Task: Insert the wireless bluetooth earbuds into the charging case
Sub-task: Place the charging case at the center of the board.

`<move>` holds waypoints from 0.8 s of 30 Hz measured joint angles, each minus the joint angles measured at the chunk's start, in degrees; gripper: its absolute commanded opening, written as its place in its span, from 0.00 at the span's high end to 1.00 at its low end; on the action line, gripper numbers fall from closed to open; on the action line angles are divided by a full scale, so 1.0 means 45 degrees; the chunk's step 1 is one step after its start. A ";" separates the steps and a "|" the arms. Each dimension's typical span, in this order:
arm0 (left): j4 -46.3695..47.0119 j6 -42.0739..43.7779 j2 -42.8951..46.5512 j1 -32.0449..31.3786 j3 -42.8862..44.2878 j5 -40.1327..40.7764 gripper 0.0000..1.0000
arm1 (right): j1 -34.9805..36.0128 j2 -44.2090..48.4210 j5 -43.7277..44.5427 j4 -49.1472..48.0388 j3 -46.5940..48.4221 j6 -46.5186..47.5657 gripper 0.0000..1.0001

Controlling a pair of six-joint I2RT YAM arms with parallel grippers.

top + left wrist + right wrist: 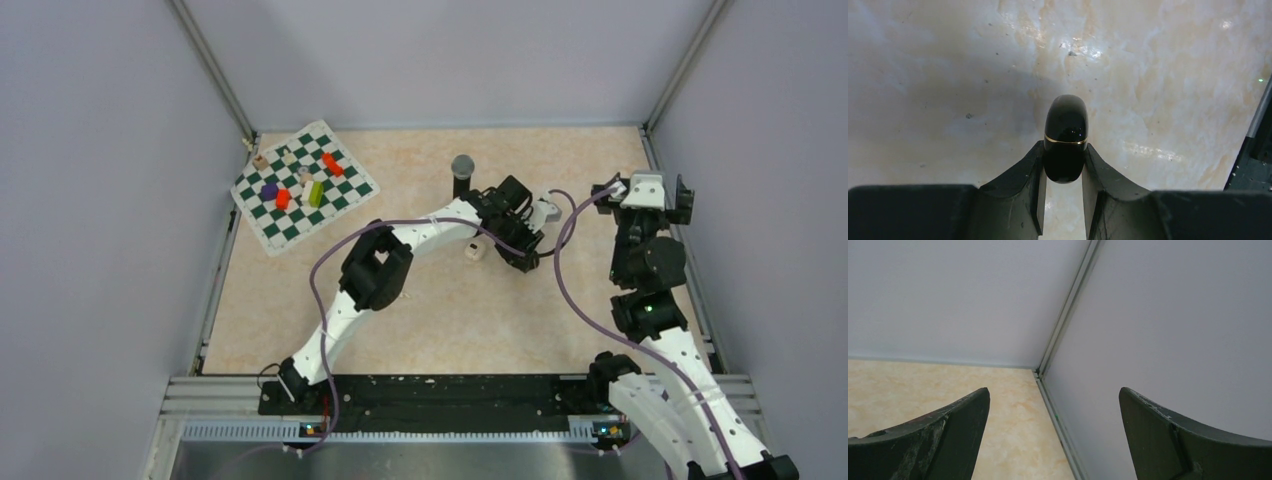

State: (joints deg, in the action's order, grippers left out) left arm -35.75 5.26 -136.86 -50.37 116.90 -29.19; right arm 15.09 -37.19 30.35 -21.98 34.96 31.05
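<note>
My left gripper [1064, 150] is shut on a small rounded black charging case [1066, 120] with a thin gold seam line. Its lower half is pinched between the fingers and its top sticks out past the tips, over the marbled table [1158, 75]. In the top view this gripper [527, 258] points down near the table's middle. A small whitish piece [473, 251] lies just to its left; I cannot tell whether it is a case or a bud. The earbuds themselves are out of view. My right gripper [652, 190] stands open and empty at the far right, its view [1054, 395] facing the corner walls.
A tall black microphone [462, 175] stands upright just behind the left wrist. A green-and-white chessboard mat [262, 222] with several coloured blocks lies at the far left corner. Purple cables [570, 290] loop over the table between the arms. Walls enclose three sides.
</note>
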 measured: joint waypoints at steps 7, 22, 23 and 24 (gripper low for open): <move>0.0160 -0.0719 -0.0918 0.0044 0.0670 -0.0010 0.85 | 0.0000 0.0019 -0.0005 0.0039 -0.0107 -0.0058 0.01; 0.0617 -0.1593 -0.0962 0.0044 0.0928 0.0340 0.02 | 0.0000 0.0029 -0.0063 0.0039 -0.0107 -0.0199 0.01; 0.0627 -0.1583 -0.0962 0.0039 0.0967 0.0403 0.01 | 0.0000 0.0029 -0.0063 0.0039 -0.0107 -0.0204 0.01; 0.0675 -0.1642 -0.0962 0.0039 0.0986 0.0335 0.01 | 0.0000 0.0029 -0.0068 0.0039 -0.0107 -0.0214 0.01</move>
State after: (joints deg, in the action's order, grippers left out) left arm -32.71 -2.13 -141.18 -50.19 121.34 -27.68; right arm 15.09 -37.06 30.04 -21.80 34.48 30.09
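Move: The left hand still grips the black charging case. Its set-down spot on the board is almost right under that hand, some 4 cm below, about 1 cm ahead and 2 cm to the right. At table level, the white case lies about 12 cm to this hand's left and 2 cm ahead; the microphone is roughly 16 cm left and 11 cm ahead. From the right hand, the spot is about 18 cm left, level fore and aft, and some 34 cm lower. The left fingers let go of the black charging case on the board: the hand first sinks about 2 cm with it and pauses low, turning slightly counter-clockwise. Then the fingers spread from their pinch to nearly wide open, while the hand eases up and away by about 1 cm, drifting a little forward and right. ##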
